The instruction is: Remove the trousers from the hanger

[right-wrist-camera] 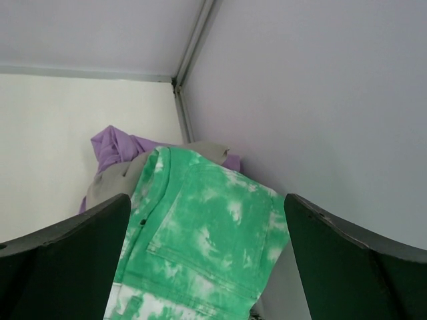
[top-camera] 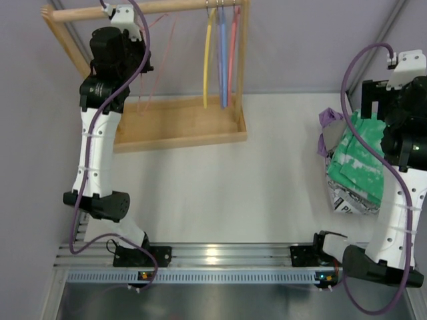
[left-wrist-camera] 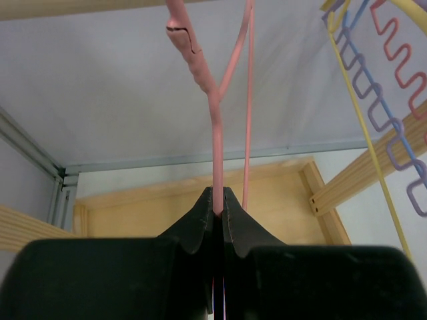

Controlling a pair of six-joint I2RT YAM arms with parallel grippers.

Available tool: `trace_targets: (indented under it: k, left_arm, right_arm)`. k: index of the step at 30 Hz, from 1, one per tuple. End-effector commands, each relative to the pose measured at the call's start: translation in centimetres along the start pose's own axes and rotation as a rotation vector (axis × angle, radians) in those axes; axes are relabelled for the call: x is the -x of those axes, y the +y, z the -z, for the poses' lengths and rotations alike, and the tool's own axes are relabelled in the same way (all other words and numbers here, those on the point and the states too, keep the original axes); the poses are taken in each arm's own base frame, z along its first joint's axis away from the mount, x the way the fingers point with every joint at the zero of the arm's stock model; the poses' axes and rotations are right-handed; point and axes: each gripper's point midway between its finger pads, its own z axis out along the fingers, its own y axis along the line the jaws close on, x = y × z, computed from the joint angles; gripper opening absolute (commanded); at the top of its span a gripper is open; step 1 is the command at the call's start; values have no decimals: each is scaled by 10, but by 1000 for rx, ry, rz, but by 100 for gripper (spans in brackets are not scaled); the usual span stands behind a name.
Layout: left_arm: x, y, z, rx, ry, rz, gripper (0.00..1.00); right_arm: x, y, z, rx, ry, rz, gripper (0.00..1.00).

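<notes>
The green trousers (top-camera: 360, 159) with pale white speckles lie on top of a heap of clothes at the right side of the table, off the hanger. In the right wrist view the trousers (right-wrist-camera: 200, 247) spread just below my right gripper (right-wrist-camera: 207, 200), which is open wide with nothing between its fingers. The thin pink hanger (top-camera: 160, 50) hangs bare from the wooden rail at the back left. My left gripper (left-wrist-camera: 219, 195) is shut on the hanger's shoulder wire, whose hook rises to the rail above.
The wooden rack (top-camera: 180, 130) has a tray base and side posts. Yellow, blue and red hangers (top-camera: 221, 53) hang to the right of the pink one. Grey and purple clothes (top-camera: 331, 125) and a black-and-white printed cloth (top-camera: 347, 200) lie under the trousers, close to the right wall.
</notes>
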Motion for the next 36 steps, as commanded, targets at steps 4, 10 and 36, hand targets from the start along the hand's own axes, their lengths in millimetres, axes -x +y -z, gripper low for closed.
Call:
trace_targets:
  k: [4,10,36]
  left_arm:
    - [7,5,-32,30,-30,-30,0]
    - [-5,-17,-54,-85,-3,-18,0]
    - [-64,-148,-88,-270,73,-181,0]
  right_arm:
    - [36,-6,41,30,-109,-80,99]
    - [37,-6,53,33,-135,-75,99]
    - [41,-5,66,49,-152,-75,99]
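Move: The left hand holds the pink hanger. The stand's top rod runs crosswise about 8 cm ahead of it and 8 cm above, its middle some 3 cm to the right. The yellow hanger hangs about 16 cm to the hand's right, 6 cm ahead and 5 cm lower; the blue hanger is 3 cm beyond it to the right. From the right hand, the rod's middle lies some 22 cm ahead, 52 cm left and 12 cm above. Still pinching the pink hanger, the left hand brings it forward about 6 cm while sinking some 5 cm at the rod, then carries it roughly 14 cm right along the rod, up against the hanging ones, turning about 15 degrees clockwise. The open right hand backs about 5 cm up and away from the green trousers, then stays. ##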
